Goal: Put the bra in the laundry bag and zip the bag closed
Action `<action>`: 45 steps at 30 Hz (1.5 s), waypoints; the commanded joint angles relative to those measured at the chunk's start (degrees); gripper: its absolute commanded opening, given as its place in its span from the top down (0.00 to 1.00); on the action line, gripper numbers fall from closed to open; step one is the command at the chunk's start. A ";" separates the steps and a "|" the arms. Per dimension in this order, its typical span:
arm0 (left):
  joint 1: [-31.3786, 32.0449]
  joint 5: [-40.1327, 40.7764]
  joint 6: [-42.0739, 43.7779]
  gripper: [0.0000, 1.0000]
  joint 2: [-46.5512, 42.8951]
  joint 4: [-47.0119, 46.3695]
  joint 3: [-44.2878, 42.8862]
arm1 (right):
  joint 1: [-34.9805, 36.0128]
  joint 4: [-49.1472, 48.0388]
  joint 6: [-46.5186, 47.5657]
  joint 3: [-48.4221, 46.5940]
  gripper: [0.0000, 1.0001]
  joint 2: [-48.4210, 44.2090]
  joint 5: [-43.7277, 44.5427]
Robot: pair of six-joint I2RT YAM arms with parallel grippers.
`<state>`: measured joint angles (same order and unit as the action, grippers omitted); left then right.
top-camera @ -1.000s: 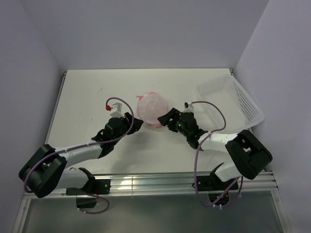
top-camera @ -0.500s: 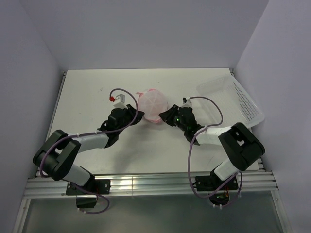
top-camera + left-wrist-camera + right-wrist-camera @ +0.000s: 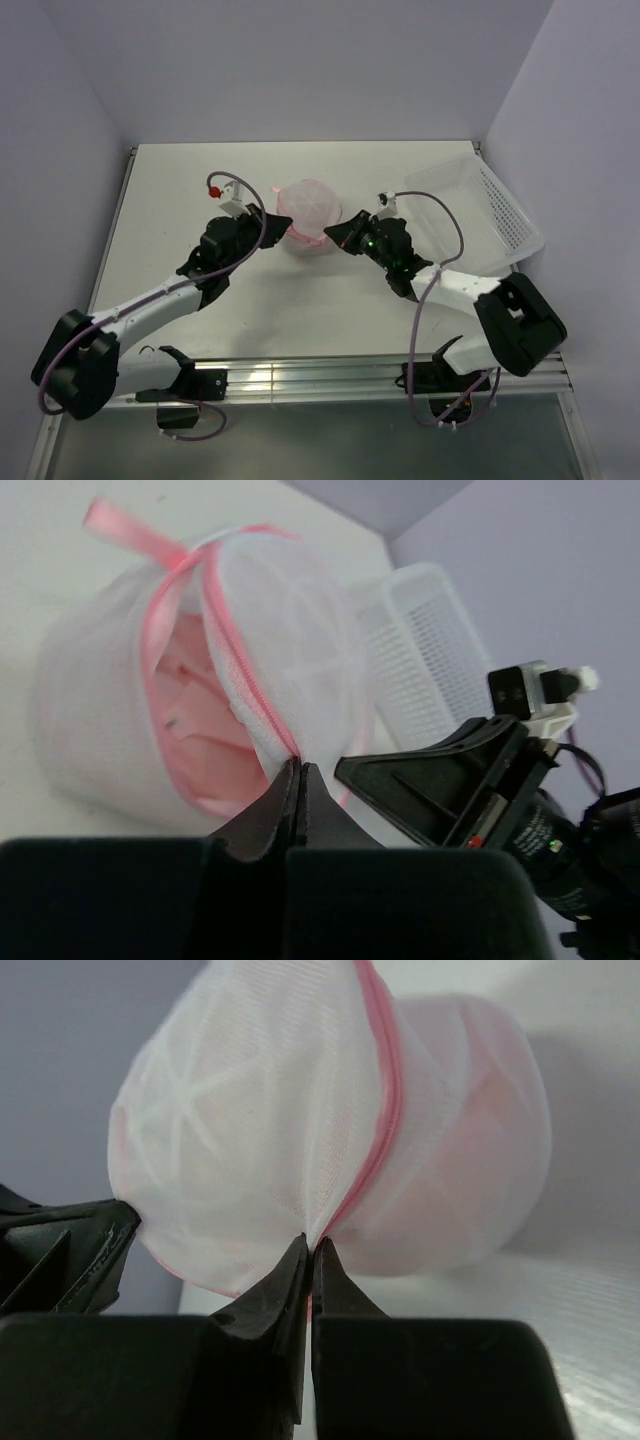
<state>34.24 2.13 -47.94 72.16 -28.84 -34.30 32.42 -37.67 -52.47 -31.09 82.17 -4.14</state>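
Observation:
The laundry bag (image 3: 308,206), a round white mesh pouch with a pink zipper rim, sits mid-table between both arms. My left gripper (image 3: 284,222) is shut on its rim from the left; in the left wrist view the jaws (image 3: 298,766) pinch the pink zipper edge of the bag (image 3: 290,610). The zipper gapes there, and the light-pink bra (image 3: 200,725) shows inside. My right gripper (image 3: 338,233) is shut on the bag's right side. In the right wrist view its jaws (image 3: 312,1246) pinch mesh beside the zipper line of the bag (image 3: 270,1110).
A white perforated plastic basket (image 3: 500,205) stands at the back right, close behind the right arm, and also shows in the left wrist view (image 3: 430,650). A pink ribbon loop (image 3: 125,527) sticks out from the bag's far side. Walls close in the table's sides and back.
Both grippers have closed from open onto the bag's rim, one on each side. Both grippers have risen a little, lifting the bag's rim, while the bag stays in about the same place.

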 commanded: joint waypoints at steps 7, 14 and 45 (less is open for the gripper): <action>0.21 2.13 0.03 0.91 -2.67 15.11 -10.85 | 3.61 10.07 1.40 -0.02 1.00 -9.40 -0.70; 2.22 6.10 3.73 0.54 -4.20 16.53 -10.09 | 5.28 9.56 -0.78 -0.46 1.00 -7.82 0.10; 23.68 22.56 -0.66 0.57 6.76 1.51 -1.29 | 6.07 9.37 -2.90 -0.11 1.00 -8.08 1.86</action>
<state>57.89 21.87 -50.11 77.95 -22.33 -33.69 38.02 -26.48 -54.70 -31.46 75.96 -2.61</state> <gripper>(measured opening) 0.427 0.026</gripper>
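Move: The left gripper is shut on the bag's edge. The zip's end that it goes for next is pinched in the right gripper's tips, about 8 cm to its right, level with it fore and aft, and some 5 cm lower. The laundry bag's middle, with the bra inside, lies about 6 cm ahead, 4 cm right and 7 cm below the left hand. From the right hand, the zip's end is right at the fingertips. Lift both grippers about 5 cm, then open the left one to let go of the bag's edge. Swing it back, right and down, round to the near side of the zip's end, finishing about 8 cm back, 7 cm right and 7 cm lower with fingers nearly half open. Keep the right gripper pinched on the zip's end as it sinks again and settles about 4 cm back. ##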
